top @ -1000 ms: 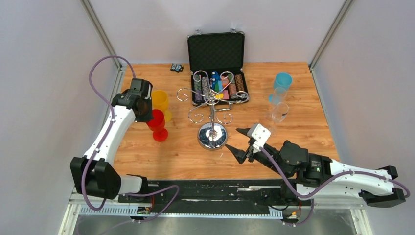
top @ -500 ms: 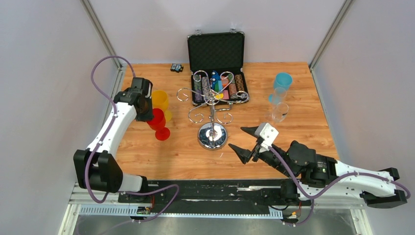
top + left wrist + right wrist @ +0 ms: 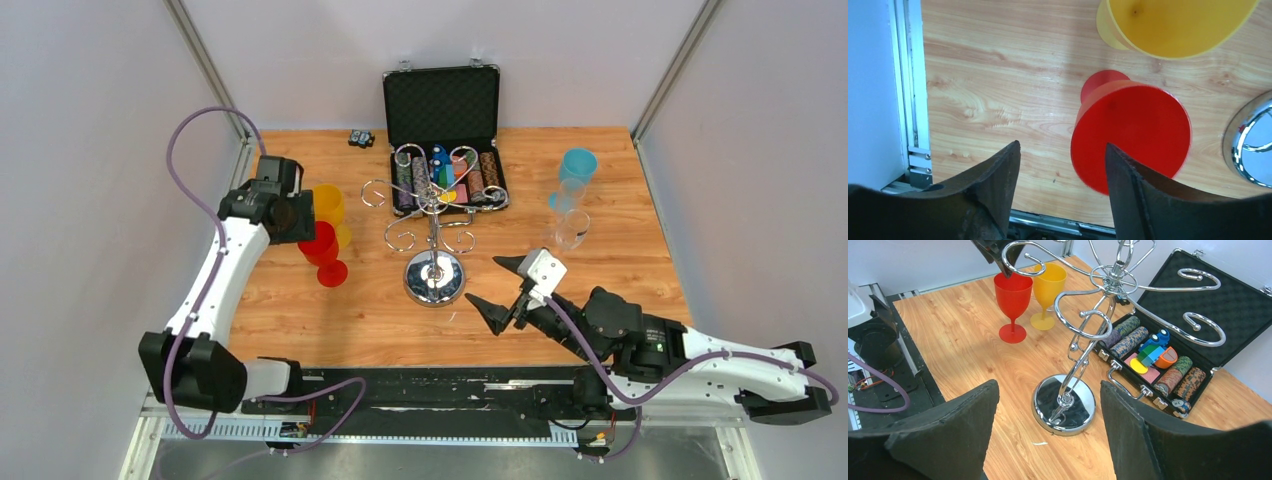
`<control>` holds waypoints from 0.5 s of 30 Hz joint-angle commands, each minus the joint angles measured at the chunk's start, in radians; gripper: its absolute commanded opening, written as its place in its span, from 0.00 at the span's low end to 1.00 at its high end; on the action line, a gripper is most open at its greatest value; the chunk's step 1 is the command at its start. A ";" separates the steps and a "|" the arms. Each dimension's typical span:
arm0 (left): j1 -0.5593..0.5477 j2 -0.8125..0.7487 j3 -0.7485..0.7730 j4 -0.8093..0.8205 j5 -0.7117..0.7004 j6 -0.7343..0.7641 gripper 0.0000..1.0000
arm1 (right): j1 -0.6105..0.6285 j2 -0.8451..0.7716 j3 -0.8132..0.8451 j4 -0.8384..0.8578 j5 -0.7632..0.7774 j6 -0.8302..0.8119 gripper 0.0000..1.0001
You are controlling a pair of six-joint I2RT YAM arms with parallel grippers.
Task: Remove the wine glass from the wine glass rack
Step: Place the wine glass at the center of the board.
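The wine glass rack [image 3: 434,277], chrome with a round mirrored base, stands mid-table; nothing hangs from its curled arms [image 3: 1088,320]. A red wine glass [image 3: 323,250] stands upright on the wood left of it, beside a yellow one [image 3: 328,205]. My left gripper [image 3: 296,220] hovers just left of the red glass. In the left wrist view it [image 3: 1060,150] is open, the red glass [image 3: 1130,135] lying off to the right, partly behind the right finger [image 3: 1128,190]. My right gripper [image 3: 484,281] is open and empty, facing the rack's base [image 3: 1064,405] from the right.
An open black chip case [image 3: 441,105] lies behind the rack. A blue cup [image 3: 577,165] and two clear glasses [image 3: 572,228] stand at the right. A small black item [image 3: 361,138] sits at the far edge. The frame rail [image 3: 913,100] runs close beside the left gripper.
The left gripper has opened, leaving the red glass standing on the table. The right gripper has widened a little.
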State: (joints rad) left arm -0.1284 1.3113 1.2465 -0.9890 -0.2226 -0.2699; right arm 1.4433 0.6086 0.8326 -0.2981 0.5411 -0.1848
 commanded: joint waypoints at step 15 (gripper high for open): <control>-0.056 -0.344 -0.046 0.115 0.106 0.076 1.00 | 0.003 0.004 0.175 -0.288 0.113 0.328 1.00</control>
State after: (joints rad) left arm -0.1520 1.0183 1.2243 -0.9363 -0.1577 -0.2298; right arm 1.4433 0.6182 0.9615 -0.4721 0.6182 0.0025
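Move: The red wine glass stands upright just under the left hand, already let go: its middle is about 1 cm ahead, 4 cm right and 10 cm below. The yellow glass stands some 9 cm farther out than the red one and 2 cm to its right; the rack is about level with the left hand, 29 cm to its right. From the right hand the red glass lies roughly 17 cm ahead, 34 cm left and 24 cm lower. The left hand rises about 7 cm from the red glass, fingers opening fully and tipping forward-up some 20 degrees. ##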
